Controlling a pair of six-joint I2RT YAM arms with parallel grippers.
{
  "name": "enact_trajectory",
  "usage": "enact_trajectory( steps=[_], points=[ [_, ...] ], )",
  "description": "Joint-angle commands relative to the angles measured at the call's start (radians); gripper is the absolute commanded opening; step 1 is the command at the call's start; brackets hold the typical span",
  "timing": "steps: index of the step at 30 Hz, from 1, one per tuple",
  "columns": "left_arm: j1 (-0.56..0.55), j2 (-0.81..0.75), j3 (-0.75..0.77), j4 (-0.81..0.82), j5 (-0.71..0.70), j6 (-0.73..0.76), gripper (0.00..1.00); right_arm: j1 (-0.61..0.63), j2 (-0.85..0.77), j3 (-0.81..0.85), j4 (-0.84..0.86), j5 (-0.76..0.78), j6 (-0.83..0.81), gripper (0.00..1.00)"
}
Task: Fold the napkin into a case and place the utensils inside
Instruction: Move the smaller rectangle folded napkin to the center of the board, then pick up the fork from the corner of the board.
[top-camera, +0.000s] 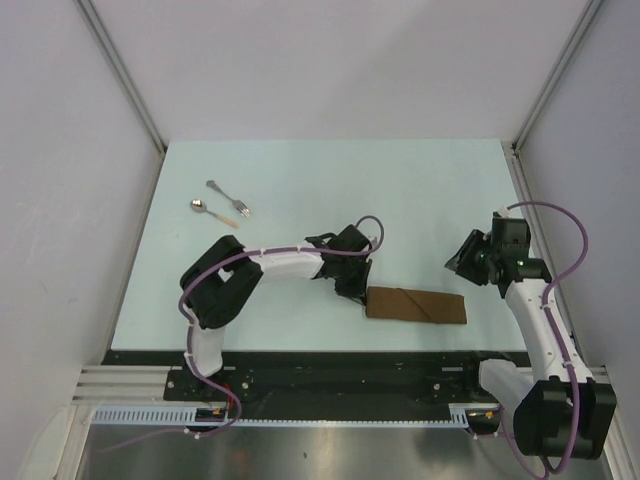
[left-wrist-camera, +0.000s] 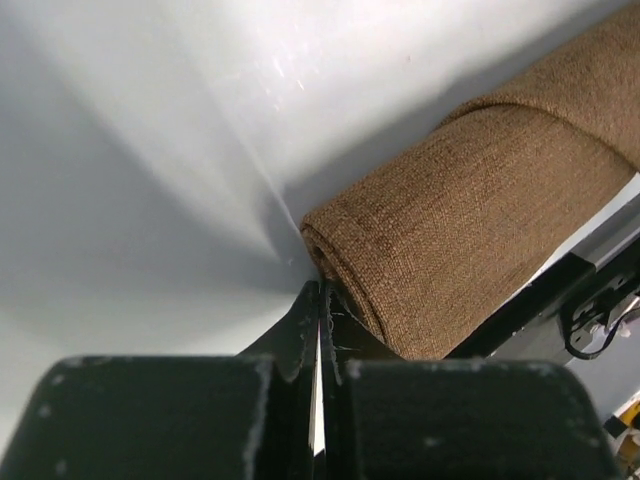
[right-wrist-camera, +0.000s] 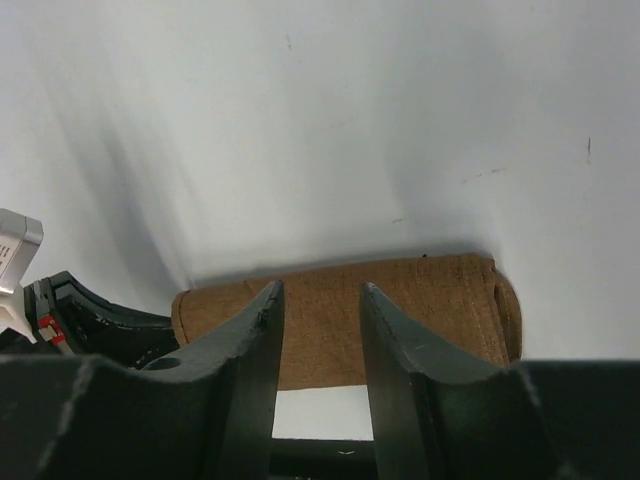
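Note:
The napkin lies folded as a narrow brown case near the table's front edge. My left gripper is shut and empty, its tips at the left end of the case, right beside the folded edge. My right gripper is open and empty, held above and just behind the case's right end; the case shows beyond its fingers. The silver fork and the spoon with its tan handle lie side by side at the far left, away from both grippers.
Grey walls with metal frame posts close in the pale blue table on three sides. The black front rail runs just in front of the case. The left gripper's black body shows at the left of the right wrist view.

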Motion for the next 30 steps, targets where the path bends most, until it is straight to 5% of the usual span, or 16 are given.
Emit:
enact_trajectory(
  steps=[1, 6, 12, 17, 30],
  points=[
    [0.035, -0.127, -0.058, -0.003, -0.052, 0.026, 0.05, -0.004, -0.018, 0.062, 0.046, -0.062, -0.069, 0.44],
    [0.177, -0.389, -0.134, -0.026, -0.227, 0.091, 0.42, 0.0, 0.008, 0.113, 0.068, -0.091, -0.142, 0.6],
    [0.401, -0.445, 0.001, -0.104, -0.536, 0.056, 0.84, 0.075, 0.111, 0.18, 0.068, -0.129, -0.161, 0.67],
    [0.538, -0.172, 0.308, -0.307, -0.834, -0.012, 0.86, 0.154, 0.16, 0.205, 0.1, -0.151, -0.143, 0.69],
    [0.718, 0.369, 0.827, -0.457, -0.847, -0.139, 0.81, 0.163, 0.225, 0.223, 0.103, -0.183, -0.164, 0.7]
  ],
)
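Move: The fork lies about 34 cm ahead of the left hand and 42 cm to its left, on the table roughly at fingertip height. The spoon is beside it, some 28 cm ahead and 46 cm left of this hand. The folded napkin's left end is at the shut left fingertips, its middle about 14 cm to their right and 1 cm back. From the right hand the fork is roughly 30 cm ahead, 64 cm left and 11 cm below. The napkin's left end is freed as the left fingertips come away from it; the left hand arcs forward and left in equal parts, some 45 cm in all, towards the fork, climbing about 16 cm and then sinking 10 while it opens wide and turns some 65 degrees counter-clockwise. The right hand, opening further, shifts about 7 cm left, a little forward and up. ##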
